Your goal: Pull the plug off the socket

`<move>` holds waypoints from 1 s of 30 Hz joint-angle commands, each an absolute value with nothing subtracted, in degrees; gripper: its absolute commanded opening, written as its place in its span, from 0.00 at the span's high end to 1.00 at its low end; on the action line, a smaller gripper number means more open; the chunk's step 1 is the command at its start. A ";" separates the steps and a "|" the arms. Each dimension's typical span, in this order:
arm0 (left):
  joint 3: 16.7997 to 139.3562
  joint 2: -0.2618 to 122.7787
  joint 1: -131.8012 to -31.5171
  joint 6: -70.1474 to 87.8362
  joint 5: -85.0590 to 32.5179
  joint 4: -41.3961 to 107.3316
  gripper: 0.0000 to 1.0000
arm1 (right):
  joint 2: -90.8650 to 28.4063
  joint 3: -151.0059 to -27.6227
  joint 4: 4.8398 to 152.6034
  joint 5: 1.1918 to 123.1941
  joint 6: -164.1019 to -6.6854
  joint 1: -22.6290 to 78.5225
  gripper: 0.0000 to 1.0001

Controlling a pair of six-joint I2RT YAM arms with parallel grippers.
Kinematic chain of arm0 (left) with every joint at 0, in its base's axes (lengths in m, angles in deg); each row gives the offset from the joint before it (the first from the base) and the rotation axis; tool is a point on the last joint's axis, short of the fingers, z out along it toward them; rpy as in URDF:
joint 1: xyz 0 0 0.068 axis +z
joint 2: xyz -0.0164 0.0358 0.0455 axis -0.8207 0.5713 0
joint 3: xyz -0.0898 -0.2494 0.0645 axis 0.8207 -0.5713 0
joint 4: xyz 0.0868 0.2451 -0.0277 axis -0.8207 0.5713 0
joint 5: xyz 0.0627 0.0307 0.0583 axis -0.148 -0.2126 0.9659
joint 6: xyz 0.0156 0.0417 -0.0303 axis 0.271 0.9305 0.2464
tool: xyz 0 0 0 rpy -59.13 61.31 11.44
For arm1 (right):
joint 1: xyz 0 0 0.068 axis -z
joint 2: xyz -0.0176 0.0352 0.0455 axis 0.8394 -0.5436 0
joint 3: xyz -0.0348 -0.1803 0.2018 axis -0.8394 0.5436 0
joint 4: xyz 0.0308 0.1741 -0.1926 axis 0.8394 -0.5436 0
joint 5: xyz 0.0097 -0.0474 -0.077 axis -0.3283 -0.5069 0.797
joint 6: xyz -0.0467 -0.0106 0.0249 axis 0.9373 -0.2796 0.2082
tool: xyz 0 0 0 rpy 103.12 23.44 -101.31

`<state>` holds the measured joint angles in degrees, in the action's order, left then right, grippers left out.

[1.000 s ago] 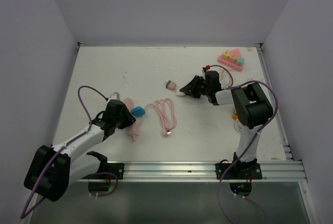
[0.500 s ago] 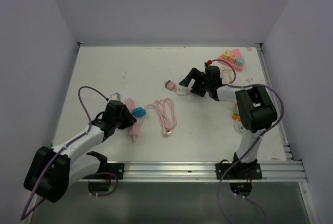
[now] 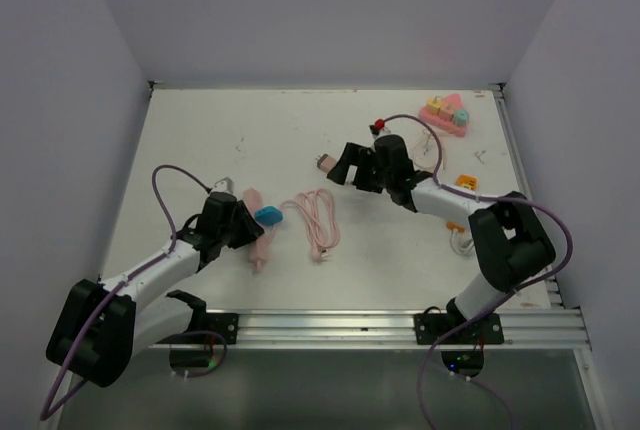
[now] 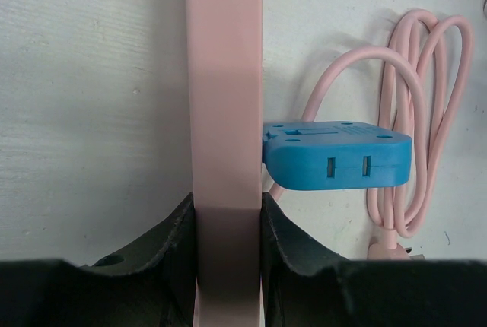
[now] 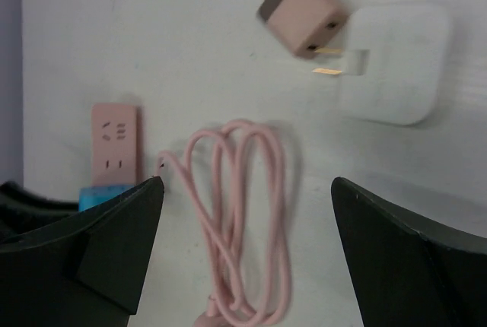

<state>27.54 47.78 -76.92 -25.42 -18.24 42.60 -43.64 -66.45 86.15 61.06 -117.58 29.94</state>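
Note:
The socket is a pink power strip [image 4: 224, 99] lying on the white table, with a blue plug [image 4: 335, 156] stuck in its right side. My left gripper [image 4: 226, 243] is shut on the strip's middle, one finger pressed on each long side. From above, the strip [image 3: 256, 240] and the blue plug [image 3: 266, 215] lie left of centre, with the left gripper [image 3: 236, 226] on them. My right gripper [image 3: 343, 164] hovers open and empty over the table's middle. In its wrist view, the right gripper [image 5: 245, 182] looks down on the strip [image 5: 116, 141] at left.
A coiled pink cable [image 3: 320, 222] lies between the two grippers. A small pink adapter [image 5: 303, 17] and a white block [image 5: 392, 63] lie together near the right gripper. A pink toy tray [image 3: 445, 113] sits back right, an orange piece [image 3: 466, 181] nearer. White walls enclose the table.
The right gripper has opened, let go of the white block, and swung left toward the pink cable. The left gripper has stayed shut on the strip.

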 commanded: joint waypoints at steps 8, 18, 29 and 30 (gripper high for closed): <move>27.26 48.08 -76.69 -22.21 -21.35 45.09 1.00 | -46.74 -69.49 96.19 51.38 -107.94 13.31 0.06; 28.94 48.96 -76.69 -18.42 -23.81 45.27 1.00 | -51.13 -73.71 92.77 50.32 -105.19 10.67 0.06; 26.21 47.99 -76.69 -20.36 -26.71 40.61 1.00 | -53.59 -71.16 97.95 54.37 -129.28 10.67 0.01; 26.04 47.90 -76.69 -20.53 -26.88 40.35 1.00 | -54.12 -71.25 97.86 54.28 -131.55 10.49 0.01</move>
<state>27.38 48.31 -76.92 -20.87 -24.38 41.57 -53.08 -71.50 94.41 53.02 -121.95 10.90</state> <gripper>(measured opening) 0.344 0.987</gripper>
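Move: The blue plug, on the side of the pink socket strip held by the left hand, lies about 18 cm left, 12 cm back and 6 cm below the right hand. The strip's middle is some 3 cm farther left and 2 cm farther back than the plug. The coiled cord is about 10 cm back and 5 cm left of the right hand, 9 cm lower. From the left hand, the plug is about 5 cm ahead and 4 cm right, level. The open right hand sweeps 15 cm left and 10 cm back towards the blue plug; left keeps the strip. ##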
